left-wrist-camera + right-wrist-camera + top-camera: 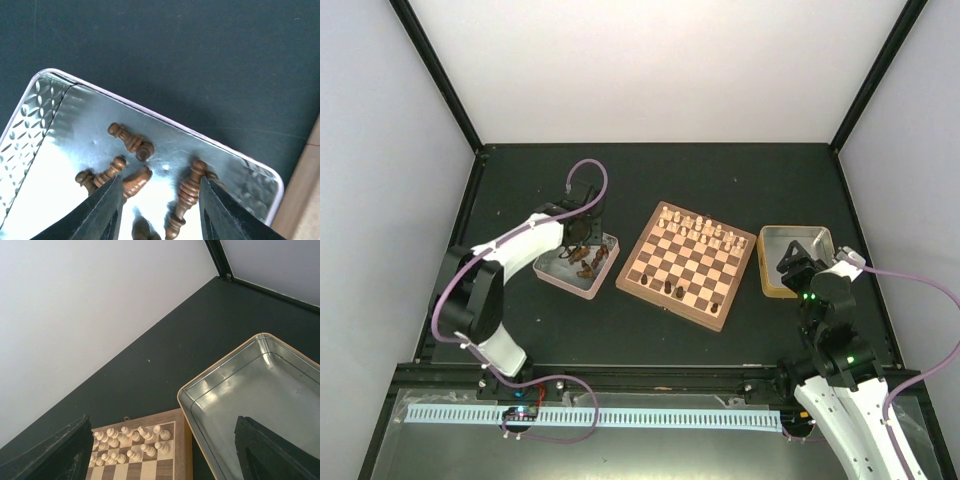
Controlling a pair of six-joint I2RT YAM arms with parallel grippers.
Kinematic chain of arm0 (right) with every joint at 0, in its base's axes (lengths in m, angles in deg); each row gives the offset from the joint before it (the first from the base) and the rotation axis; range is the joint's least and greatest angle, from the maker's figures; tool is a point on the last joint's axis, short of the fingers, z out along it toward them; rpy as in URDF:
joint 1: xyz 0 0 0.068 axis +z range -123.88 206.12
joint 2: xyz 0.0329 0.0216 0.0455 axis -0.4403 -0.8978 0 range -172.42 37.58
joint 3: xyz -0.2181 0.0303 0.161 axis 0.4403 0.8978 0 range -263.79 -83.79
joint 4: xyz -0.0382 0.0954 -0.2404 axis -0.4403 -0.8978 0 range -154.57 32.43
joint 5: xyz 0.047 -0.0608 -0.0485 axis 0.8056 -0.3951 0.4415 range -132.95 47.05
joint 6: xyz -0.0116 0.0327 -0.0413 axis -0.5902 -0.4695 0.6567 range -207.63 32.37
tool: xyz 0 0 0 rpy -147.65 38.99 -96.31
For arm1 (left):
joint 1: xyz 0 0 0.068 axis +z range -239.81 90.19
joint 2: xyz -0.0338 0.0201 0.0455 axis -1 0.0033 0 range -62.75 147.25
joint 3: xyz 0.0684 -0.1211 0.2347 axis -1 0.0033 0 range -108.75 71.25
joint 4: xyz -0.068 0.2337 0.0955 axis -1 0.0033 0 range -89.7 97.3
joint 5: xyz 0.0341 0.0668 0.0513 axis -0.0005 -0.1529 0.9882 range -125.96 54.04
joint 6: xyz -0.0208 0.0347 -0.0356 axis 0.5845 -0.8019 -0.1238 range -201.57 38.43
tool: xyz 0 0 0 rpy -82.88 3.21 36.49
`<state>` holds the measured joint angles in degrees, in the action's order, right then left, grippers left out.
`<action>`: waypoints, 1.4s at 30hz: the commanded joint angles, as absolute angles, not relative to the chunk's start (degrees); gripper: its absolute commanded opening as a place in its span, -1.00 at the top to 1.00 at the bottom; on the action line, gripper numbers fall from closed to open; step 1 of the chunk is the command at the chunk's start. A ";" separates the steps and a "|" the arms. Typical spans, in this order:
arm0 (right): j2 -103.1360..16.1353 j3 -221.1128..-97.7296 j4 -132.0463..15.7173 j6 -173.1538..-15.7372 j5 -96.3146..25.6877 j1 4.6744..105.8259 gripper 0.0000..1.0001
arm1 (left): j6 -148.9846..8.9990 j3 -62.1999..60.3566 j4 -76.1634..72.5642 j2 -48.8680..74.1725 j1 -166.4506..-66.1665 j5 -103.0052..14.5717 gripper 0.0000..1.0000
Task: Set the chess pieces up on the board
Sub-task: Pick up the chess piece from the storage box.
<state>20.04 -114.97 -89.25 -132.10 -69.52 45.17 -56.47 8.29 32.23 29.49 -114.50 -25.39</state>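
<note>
Several dark brown chess pieces (131, 141) lie on their sides in a shallow metal tray (35, 115) left of the board (688, 265). My left gripper (161, 179) reaches down into this tray (555, 278), its jaws open. A tall dark piece (187, 197) lies between the fingers, close to the right one, and another piece (136, 181) lies by the left finger (107, 210). A few dark pieces (667, 288) stand along the board's near edge. My right gripper (798, 262) hangs open with nothing in it over the right-hand tray (260, 390).
Cream-white chessmen (698, 228) fill the board's far rows, also seen in the right wrist view (135, 440). The gold-rimmed right tray (770, 262) holds nothing that I can see. Black frame rails border the dark table.
</note>
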 commanded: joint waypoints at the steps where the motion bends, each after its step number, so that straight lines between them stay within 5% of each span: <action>1: 20.08 -114.49 -88.00 -131.86 -70.04 45.46 -0.58 | -57.70 4.24 32.19 33.98 -111.98 -24.66 0.11; 9: 20.88 -114.32 -88.50 -131.24 -70.79 45.45 -0.59 | -58.36 2.47 31.11 38.55 -109.35 -27.23 0.49; 21: 21.23 -113.76 -88.66 -132.01 -69.85 45.40 -0.60 | -60.30 1.03 30.91 43.15 -108.78 -29.54 0.50; 33: 21.22 -113.67 -88.46 -132.41 -69.59 45.46 -0.60 | -60.62 1.06 32.17 41.97 -108.78 -27.81 0.87; 42: 21.05 -113.58 -88.21 -132.53 -69.46 45.46 -0.59 | -60.30 3.37 33.09 34.76 -108.97 -28.33 0.78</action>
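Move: The dark piece lying nearest the storage box's far wall is about 3 cm ahead of the left hand, 2 cm left and 6 cm below. At about that same depth, one dark piece lies 1 cm back and 2 cm left of the hand, another level with it and 5 cm left, and a long dark piece 1 cm back and 3 cm right. From the right hand, the far piece is some 17 cm ahead, 50 cm left and 20 cm down. The left fingers, already part open, close to a narrow gap and seem to pinch the far dark piece near its base end. To get there the hand sinks some 6 cm while easing about 3 cm forward and 2 cm left, its fingers tipping slightly more upright; once nearly shut, it rises straight up by about 3.5 cm. ##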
